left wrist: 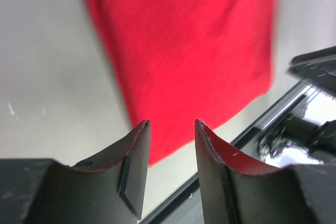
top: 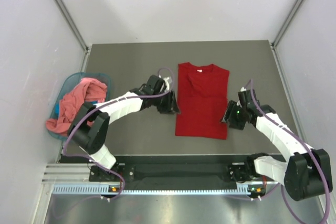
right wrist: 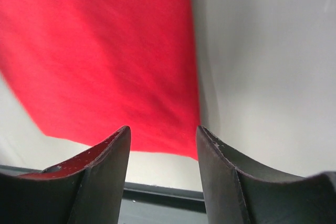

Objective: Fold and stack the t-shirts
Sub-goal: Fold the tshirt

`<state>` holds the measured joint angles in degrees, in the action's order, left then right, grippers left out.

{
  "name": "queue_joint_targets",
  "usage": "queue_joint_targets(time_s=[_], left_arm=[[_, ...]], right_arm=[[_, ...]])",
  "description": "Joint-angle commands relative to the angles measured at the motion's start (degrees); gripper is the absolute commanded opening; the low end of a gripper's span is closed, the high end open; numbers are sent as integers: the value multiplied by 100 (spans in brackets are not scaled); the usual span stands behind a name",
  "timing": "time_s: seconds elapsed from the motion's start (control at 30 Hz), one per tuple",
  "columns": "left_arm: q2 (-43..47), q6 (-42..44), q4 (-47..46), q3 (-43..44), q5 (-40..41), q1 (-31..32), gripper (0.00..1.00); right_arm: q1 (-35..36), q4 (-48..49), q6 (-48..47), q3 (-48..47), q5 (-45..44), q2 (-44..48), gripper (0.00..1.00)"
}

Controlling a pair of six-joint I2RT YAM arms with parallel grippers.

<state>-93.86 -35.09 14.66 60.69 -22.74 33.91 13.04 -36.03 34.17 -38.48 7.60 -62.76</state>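
A deep red t-shirt (top: 201, 100) lies flat on the table's middle with its sleeves folded in, collar toward the back. My left gripper (top: 173, 106) hovers at the shirt's left edge, open and empty; in its wrist view the red cloth (left wrist: 184, 51) lies beyond the fingertips (left wrist: 143, 129). My right gripper (top: 229, 115) stands at the shirt's right edge, open, nothing between its fingers; the red cloth (right wrist: 105, 61) fills the upper left of its view. A salmon-pink t-shirt (top: 73, 103) is bunched in a basket at the left.
The teal plastic basket (top: 65, 85) stands at the table's left edge. A metal rail (top: 173, 174) runs along the near edge by the arm bases. White walls close in the table (top: 131, 56) on three sides.
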Motion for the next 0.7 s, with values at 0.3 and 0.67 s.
queue_joint_targets(time_s=[0.3, 0.67], left_arm=[[-9, -850, -902, -1664, -117, 423, 47], [132, -1096, -1087, -2061, 50, 564, 45]], right_arm=[[111, 324, 775, 946, 163, 256, 54], [155, 562, 1056, 1659, 286, 809, 50]])
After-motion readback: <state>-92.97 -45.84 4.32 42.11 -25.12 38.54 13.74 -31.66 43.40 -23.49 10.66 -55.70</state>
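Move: The left hand's target, the t-shirt's bottom left corner, lies about 10 cm back, 1 cm to its left and 9 cm below. The right hand's target, the bottom right corner, is some 7 cm back, straight in line and 6 cm below. The collar stands about 20 cm ahead and 11 cm right of the left hand, and 23 cm ahead and 11 cm left of the right. Both open hands go back and down to the hem corners, left about 8 cm each way, right 5. ##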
